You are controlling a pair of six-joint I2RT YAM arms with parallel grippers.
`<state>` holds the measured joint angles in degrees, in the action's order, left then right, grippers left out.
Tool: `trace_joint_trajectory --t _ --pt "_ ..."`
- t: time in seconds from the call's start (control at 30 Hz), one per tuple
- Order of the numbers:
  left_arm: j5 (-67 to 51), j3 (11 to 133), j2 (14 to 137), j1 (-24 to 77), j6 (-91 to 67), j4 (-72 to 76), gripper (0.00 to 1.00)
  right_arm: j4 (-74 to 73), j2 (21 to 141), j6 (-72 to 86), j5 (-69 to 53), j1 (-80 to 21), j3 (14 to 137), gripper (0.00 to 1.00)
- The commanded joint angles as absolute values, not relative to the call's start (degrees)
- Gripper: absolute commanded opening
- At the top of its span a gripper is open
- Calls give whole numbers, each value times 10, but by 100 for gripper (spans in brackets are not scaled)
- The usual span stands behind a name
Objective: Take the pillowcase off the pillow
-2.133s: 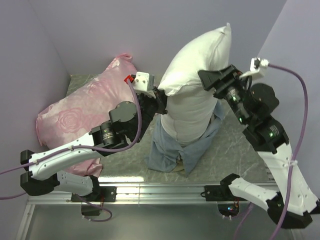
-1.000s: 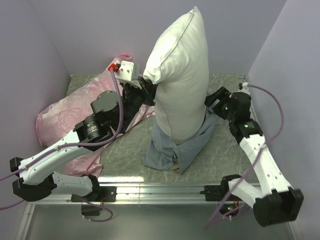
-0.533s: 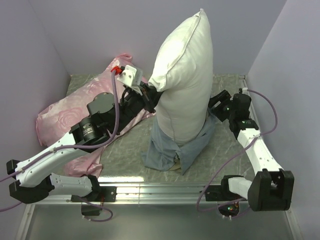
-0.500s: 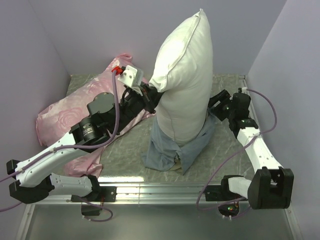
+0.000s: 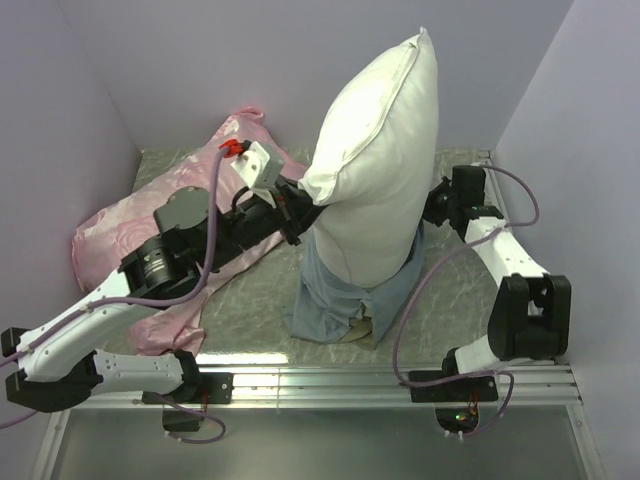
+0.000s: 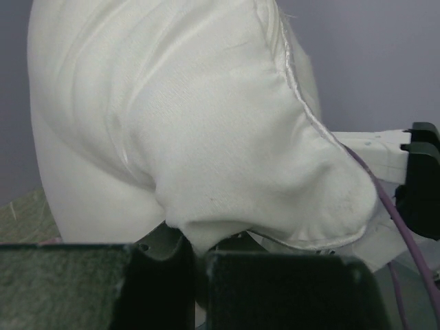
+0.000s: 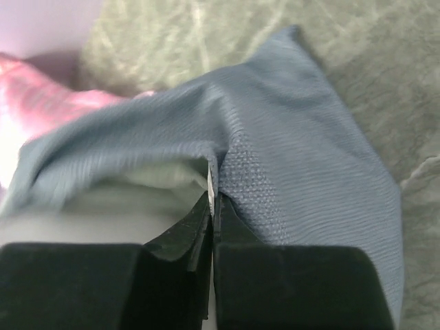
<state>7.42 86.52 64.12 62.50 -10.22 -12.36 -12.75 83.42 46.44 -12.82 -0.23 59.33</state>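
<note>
The white pillow (image 5: 375, 170) stands upright in the middle of the table, its top leaning right. Its lower end sits in the blue-grey pillowcase (image 5: 340, 300), which is bunched round its base. My left gripper (image 5: 295, 205) is shut on a fold of the pillow's left side; in the left wrist view the white pillow (image 6: 192, 117) bulges above the left gripper (image 6: 196, 258), pinched between its jaws. My right gripper (image 5: 428, 212) is at the pillow's right side, low down. In the right wrist view the right gripper (image 7: 213, 199) is shut on the edge of the pillowcase (image 7: 295, 172).
A shiny pink rose-patterned pillow (image 5: 160, 220) lies at the back left, under the left arm, and it also shows as the pink pillow (image 7: 41, 89) beyond the case. Purple walls close in the table (image 5: 460, 290) on the left, back and right. A metal rail (image 5: 330, 380) runs along the near edge.
My right gripper has gone from open to shut on the pillowcase edge, and its arm has reached down to the pillow's right side. The pillow's top now leans less to the right.
</note>
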Motion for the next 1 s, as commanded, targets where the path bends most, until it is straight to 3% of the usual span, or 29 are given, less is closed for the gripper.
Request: trace_joint_trajectory --t 0.0,0.33,0.4,0.53,0.67,0.77,0.97 --pt "16 879 577 627 -90 -64 0 -136 874 473 -91 -3 621 2" --pt "121 868 525 627 -58 67 1 -92 949 497 -105 -3 588 1" --pt "159 892 547 627 -53 87 0 -80 940 495 -119 -10 584 5" --pt "202 932 604 627 -45 129 1 -83 883 461 -114 -44 584 24" --pt "271 968 668 627 -28 163 1 -90 762 461 -87 -74 549 55" --pt "329 1026 718 627 -23 146 1 -109 682 461 -76 -73 531 64" --pt "395 1101 788 627 -23 115 1 -125 522 464 -69 -90 499 68"
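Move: Ahead of the left hand, which still grips the white pillow's corner, the pillow's middle lies about 15 cm out, 14 cm right and 15 cm lower; the bunched pillowcase is some 6 cm ahead, 12 cm right and 45 cm below, the pink pillow 25 cm ahead, 28 cm left and 43 cm below. From the right hand, already pinching its rim, the pillowcase's middle is 17 cm back, 18 cm left, 11 cm down; the pillow's middle is 3 cm back, 15 cm left, 15 cm up. Pushing the pinched pillowcase rim down about 8 cm beside the pillow, the right hand then opens, lets go and climbs some 18 cm, drawing back towards its base. The left hand keeps the corner gripped and rises about 8 cm, swinging first left and a little back, then forward some 10 cm and right, turning nearly 30 degrees counter-clockwise. ##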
